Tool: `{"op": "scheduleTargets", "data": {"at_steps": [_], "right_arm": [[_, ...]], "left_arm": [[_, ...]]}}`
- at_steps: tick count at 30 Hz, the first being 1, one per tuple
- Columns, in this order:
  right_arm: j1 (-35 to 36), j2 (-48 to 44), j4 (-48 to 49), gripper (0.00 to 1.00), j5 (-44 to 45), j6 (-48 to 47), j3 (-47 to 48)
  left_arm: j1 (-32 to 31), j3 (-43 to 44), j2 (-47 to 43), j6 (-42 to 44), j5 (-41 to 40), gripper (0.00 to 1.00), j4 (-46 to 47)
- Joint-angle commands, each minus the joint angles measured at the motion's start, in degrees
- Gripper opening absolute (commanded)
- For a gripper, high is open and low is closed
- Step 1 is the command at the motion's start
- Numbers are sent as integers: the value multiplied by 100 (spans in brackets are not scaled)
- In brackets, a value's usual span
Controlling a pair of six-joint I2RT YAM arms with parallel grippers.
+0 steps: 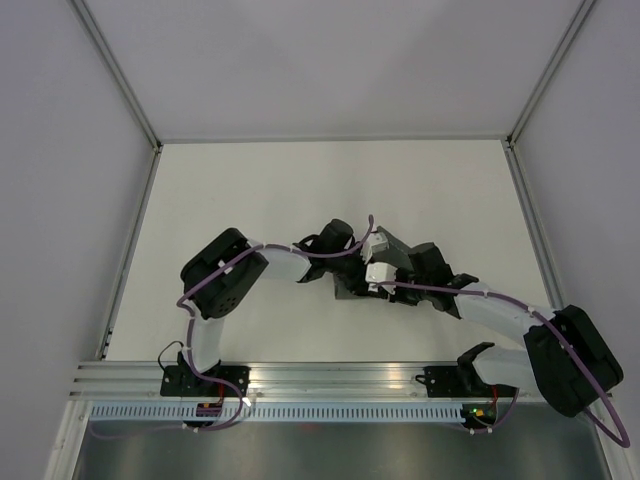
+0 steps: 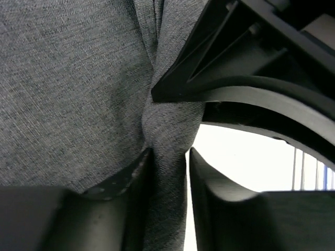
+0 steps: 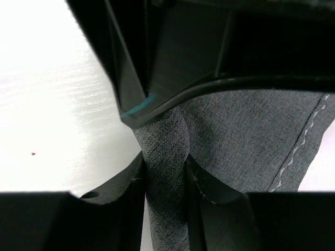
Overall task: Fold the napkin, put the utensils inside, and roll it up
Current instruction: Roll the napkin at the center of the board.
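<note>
The dark grey napkin point(image 1: 351, 288) lies bunched into a thick roll at mid-table, mostly covered by both wrists. In the left wrist view the napkin point(image 2: 73, 89) fills the left side, and a roll of it runs between the jaws of my left gripper point(image 2: 170, 151). The left finger touches the cloth; a thin bright gap separates it from the right finger. My right gripper point(image 3: 164, 159) is shut on the napkin point(image 3: 246, 136), both fingers pressing the roll. Its pale stitched line point(image 3: 303, 141) shows at the right. The utensils are hidden.
The two grippers face each other almost tip to tip, the right gripper's body point(image 2: 251, 63) close over the left one's jaws. White tabletop point(image 1: 300, 190) surrounds them, with metal rails point(image 1: 130, 250) along the sides and the arm bases at the near edge point(image 1: 330, 380).
</note>
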Motion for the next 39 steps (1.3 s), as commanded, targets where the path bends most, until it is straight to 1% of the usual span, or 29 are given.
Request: {"op": "scheduleTargets", "data": {"at_steps": [1, 2, 4, 8, 9, 10, 11, 13, 14, 16, 17, 19, 20, 22, 23, 24, 25, 27, 30, 31, 32, 33, 34, 35, 37, 39], "right_arm": [[16, 268, -301, 24, -68, -1, 347], [8, 416, -390, 23, -182, -9, 478], [8, 584, -627, 20, -288, -1, 628], [8, 1005, -900, 19, -552, 17, 1014], [8, 1085, -961, 18, -639, 8, 1085], [8, 1225, -1075, 18, -683, -1, 1138], [-1, 1296, -1128, 18, -710, -18, 1252], [8, 1437, -1277, 18, -815, -53, 1358], [8, 1568, -1331, 18, -851, -62, 1463], [-19, 1691, -1488, 18, -938, -106, 1551], [-19, 1840, -1550, 18, -982, -124, 1665], [-45, 1999, -1760, 18, -1079, -185, 1788], [-54, 2174, -1840, 18, -1097, -203, 1928], [-71, 2455, -2121, 18, -1141, -290, 2191], [-80, 2561, -2244, 18, -1167, -317, 2289], [-98, 2788, -2480, 18, -1211, -395, 2499], [-106, 2913, -2604, 17, -1272, -431, 2605], [-194, 3115, -2964, 17, -1395, -484, 2834], [-317, 3528, -3377, 17, -1580, -581, 3265], [-361, 3720, -3466, 17, -1606, -607, 3448], [-405, 3809, -3563, 17, -1676, -616, 3546], [-423, 3915, -3755, 17, -1712, -633, 3643], [-440, 4090, -3861, 17, -1747, -651, 3826], [-467, 4179, -3941, 17, -1782, -668, 3915], [-476, 4415, -4239, 17, -1835, -747, 4152], [-485, 4574, -4415, 17, -1844, -774, 4258]], "left_arm": [[13, -407, -92, -494, -281, 42, -654], [39, -469, -190, -564, -420, 47, -400], [83, -637, -496, -757, -509, 50, -161], [189, -935, -1077, -1091, -1017, 58, 471], [198, -1040, -1183, -1118, -1115, 59, 542], [215, -1102, -1419, -1127, -1212, 62, 630], [215, -1155, -1517, -1136, -1526, 63, 692], [224, -1331, -1745, -1162, -1870, 63, 876], [233, -1514, -1981, -1206, -2403, 63, 947], [259, -1743, -2211, -1215, -2758, 64, 1324], [250, -2006, -2464, -1215, -3212, 64, 1482], [268, -2305, -2747, -1189, -3593, 64, 2026], [268, -2664, -2879, -1145, -3864, 65, 2281], [251, -2947, -3283, -1066, -3929, 66, 2764], [250, -3149, -3398, -918, -3929, 66, 2862], [207, -3290, -3599, -751, -4120, 66, 2924], [198, -3291, -3679, -749, -4122, 66, 2986], [110, -3510, -3994, -425, -4235, 66, 3074], [-258, -3827, -4372, 111, -4771, 67, 3319], [-477, -3949, -4444, 408, -5077, 67, 3468], [-575, -3994, -4497, 550, -5176, 67, 3522], [-689, -4012, -4523, 717, -5298, 67, 3557], [-986, -4003, -4498, 1128, -5604, 67, 3575], [-1128, -3977, -4445, 1349, -5712, 67, 3593], [-1470, -3768, -4192, 1893, -5870, 67, 3427], [-1647, -3609, -3962, 2202, -5888, 67, 3206]]}}
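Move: Between the left fingers, already loosening, lies the napkin's rolled edge, its middle about 2 cm to that hand's right and level with it. The right hand pinches the same roll farther right: the roll's middle is some 6 cm to its left, level with it, and the napkin's flat part, onto which it rolls, centres roughly 6 cm ahead and 6 cm left, just below. Keeping its pinch on the roll, the right hand carries it about 5 cm left and a little forward, low over the table, then tips some 35 degrees, fingertips swinging back under the hand. The left hand opens wider, slides off leftward and slightly forward, then climbs about 13 cm and draws back, turning counter-clockwise. ##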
